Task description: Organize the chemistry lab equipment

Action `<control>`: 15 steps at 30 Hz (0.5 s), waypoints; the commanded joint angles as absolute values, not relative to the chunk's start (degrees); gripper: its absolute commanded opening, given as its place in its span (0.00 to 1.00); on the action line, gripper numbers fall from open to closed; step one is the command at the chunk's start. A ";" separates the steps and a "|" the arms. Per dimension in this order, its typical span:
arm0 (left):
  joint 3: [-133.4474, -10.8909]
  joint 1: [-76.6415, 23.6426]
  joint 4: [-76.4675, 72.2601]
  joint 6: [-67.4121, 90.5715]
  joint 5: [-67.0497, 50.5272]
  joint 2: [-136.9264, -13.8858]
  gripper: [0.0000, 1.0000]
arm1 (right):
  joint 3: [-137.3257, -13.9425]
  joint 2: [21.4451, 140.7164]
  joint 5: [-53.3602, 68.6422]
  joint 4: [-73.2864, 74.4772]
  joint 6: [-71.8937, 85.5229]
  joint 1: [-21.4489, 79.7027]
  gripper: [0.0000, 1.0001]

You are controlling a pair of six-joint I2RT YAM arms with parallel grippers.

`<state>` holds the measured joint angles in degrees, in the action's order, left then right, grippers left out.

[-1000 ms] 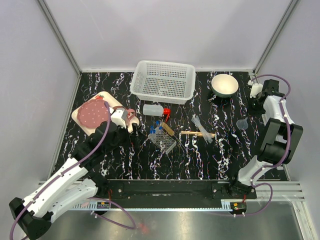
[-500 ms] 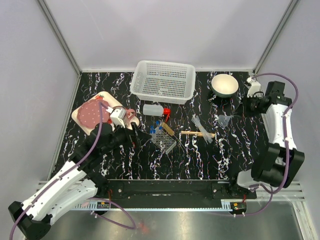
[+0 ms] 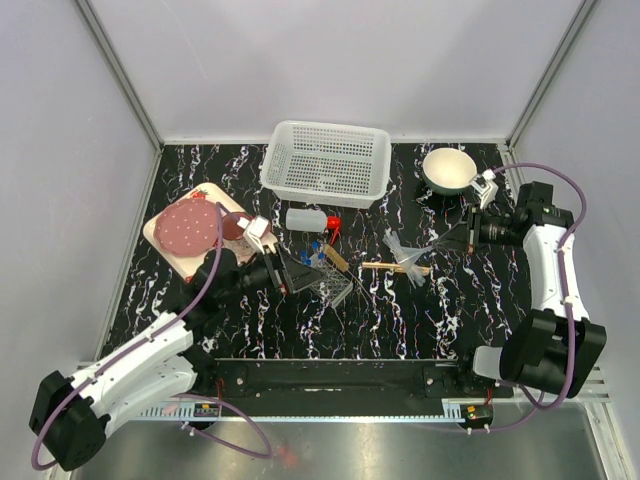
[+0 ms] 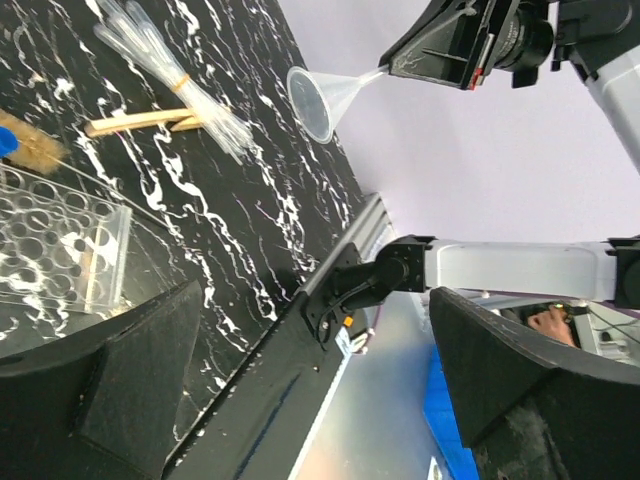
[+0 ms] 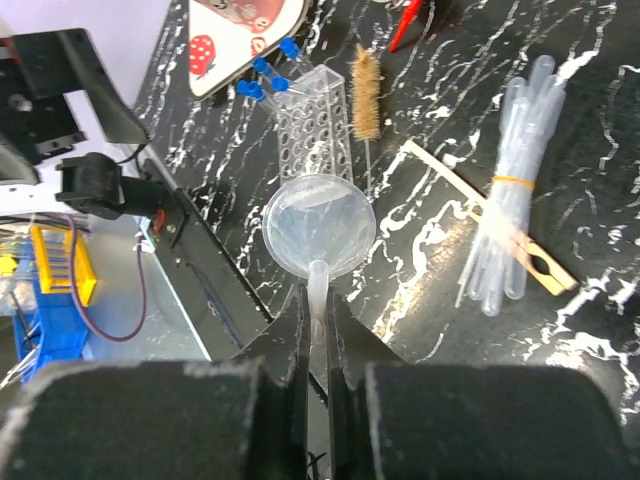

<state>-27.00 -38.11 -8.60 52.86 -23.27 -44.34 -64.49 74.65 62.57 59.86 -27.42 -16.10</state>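
My right gripper [image 5: 318,305] is shut on the stem of the small clear funnel [image 5: 320,225], holding it above the table; from above, the gripper [image 3: 463,234] and funnel [image 3: 440,243] hang just right of the banded clear pipettes [image 3: 403,249] and the thin wooden sticks [image 3: 394,267]. The grey mesh tube rack [image 3: 330,282] holds blue-capped test tubes [image 5: 265,75]. My left gripper [image 3: 288,272] stands open and empty beside the rack's left end, its fingers [image 4: 100,390] wide apart. The red-capped bottle [image 3: 306,220] lies behind the rack.
A white perforated basket [image 3: 327,162] stands at the back centre and a white bowl [image 3: 449,170] at the back right. The strawberry-print tray [image 3: 160,235] with a pink plate sits at the left. A bristle brush [image 5: 366,100] lies by the rack.
My right arm swung left from the table's right edge, carrying the funnel toward the pipettes. My left arm reached right, from by the tray to the rack's left end.
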 commanded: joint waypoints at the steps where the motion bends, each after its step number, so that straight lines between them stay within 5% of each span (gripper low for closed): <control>1: -24.17 -38.58 -24.77 59.58 -26.55 -46.40 0.99 | -62.50 72.51 68.73 59.42 -27.77 -15.56 0.05; 15: -28.56 -47.19 -33.13 59.06 -22.33 -60.20 0.99 | -60.29 71.81 71.10 57.39 -27.51 -15.38 0.05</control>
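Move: The funnel, held by its stem in the right fingers and pointing at the left arm, has its middle about 22 cm to the left hand's right, 10 cm ahead and 4 cm lower. On the table some 12 cm below that hand, the tube rack stands about 6 cm ahead and 7 cm right. From the right hand the funnel's middle is 6 cm left, 3 cm ahead and 3 cm down; the pipette bundle lies 5 cm ahead, 4 cm left and 12 cm below. The right fingers keep their pinch on the funnel's stem and hold it out in mid-air, easing less than 2 cm back and left before coming nearly to rest. The left hand, still wide open and touching nothing, travels about 5 cm to the right towards the funnel, also sinking some 2 cm and turning slightly clockwise. ##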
